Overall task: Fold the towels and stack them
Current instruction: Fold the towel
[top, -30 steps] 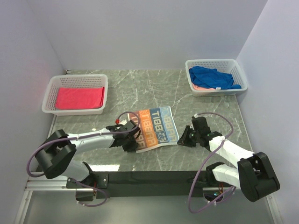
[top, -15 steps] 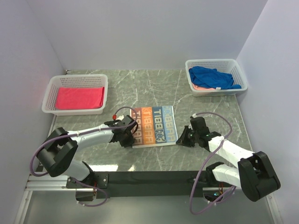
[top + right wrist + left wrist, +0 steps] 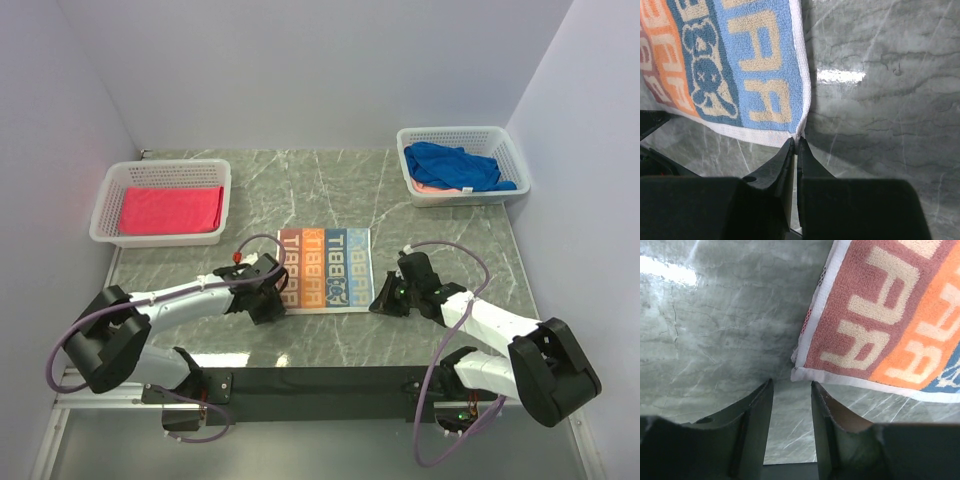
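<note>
The printed orange/blue towel point(image 3: 325, 268) lies flat on the table's middle, its block letters facing up. My left gripper point(image 3: 272, 300) is open just short of the towel's near-left corner point(image 3: 799, 371), and only bare table shows between its jaws point(image 3: 792, 385). My right gripper point(image 3: 378, 303) is shut on the near-right corner of that towel point(image 3: 735, 65), the white hem pinched between its fingertips point(image 3: 795, 141). A pink-red towel point(image 3: 172, 210) lies folded in the left basket. A deep blue towel point(image 3: 452, 165) lies crumpled over a salmon-peach one point(image 3: 432, 186) in the right basket.
A white mesh basket point(image 3: 160, 238) stands at the left edge of the marbled table point(image 3: 300, 190). Another white mesh basket point(image 3: 465, 197) stands at the back right. Grey walls close in the back and both sides.
The printed towel went from rumpled at its near-left corner to flat and square. My left gripper let go of that corner and opened. My right gripper closed on the near-right corner and shifted slightly left.
</note>
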Robot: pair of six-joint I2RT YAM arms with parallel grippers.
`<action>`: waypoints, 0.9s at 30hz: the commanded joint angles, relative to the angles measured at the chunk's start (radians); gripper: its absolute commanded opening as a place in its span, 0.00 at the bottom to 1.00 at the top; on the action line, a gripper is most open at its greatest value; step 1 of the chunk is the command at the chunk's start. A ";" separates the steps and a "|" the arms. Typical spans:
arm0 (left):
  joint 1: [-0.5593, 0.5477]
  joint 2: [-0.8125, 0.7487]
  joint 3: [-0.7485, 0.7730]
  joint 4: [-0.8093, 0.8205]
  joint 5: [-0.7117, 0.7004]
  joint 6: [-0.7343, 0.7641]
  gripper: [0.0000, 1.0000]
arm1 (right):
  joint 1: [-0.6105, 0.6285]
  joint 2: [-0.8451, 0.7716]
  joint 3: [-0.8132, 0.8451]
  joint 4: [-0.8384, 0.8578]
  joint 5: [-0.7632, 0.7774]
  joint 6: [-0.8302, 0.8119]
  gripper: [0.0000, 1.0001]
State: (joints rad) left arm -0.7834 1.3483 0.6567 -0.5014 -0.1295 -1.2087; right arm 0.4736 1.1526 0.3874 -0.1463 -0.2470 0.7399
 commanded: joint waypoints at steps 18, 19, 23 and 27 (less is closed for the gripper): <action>0.018 0.035 0.021 0.012 -0.027 -0.003 0.23 | 0.010 -0.031 0.027 0.014 0.046 0.013 0.04; 0.016 0.029 0.020 0.012 -0.022 -0.006 0.27 | 0.011 -0.030 0.030 0.014 0.046 0.013 0.04; 0.012 0.025 0.006 0.018 -0.019 -0.011 0.25 | 0.011 -0.022 0.030 0.017 0.045 0.013 0.04; 0.004 0.043 0.018 0.015 -0.015 -0.011 0.16 | 0.011 -0.028 0.036 0.010 0.045 0.015 0.04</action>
State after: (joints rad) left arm -0.7677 1.3884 0.6785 -0.4759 -0.1600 -1.2160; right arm 0.4755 1.1381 0.3878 -0.1455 -0.2249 0.7437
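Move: The towel's left near corner lies about 2 cm ahead of the left hand, centred between its open fingers and roughly 1 cm lower. The towel's right near corner, still pinched by the right hand, is some 24 cm to the left hand's right and 2 cm ahead. From the right hand, the left near corner is about 24 cm to its left, level fore and aft. The left hand slides forward 2 cm over the towel's left near corner and, easing back slightly, pinches it shut. ##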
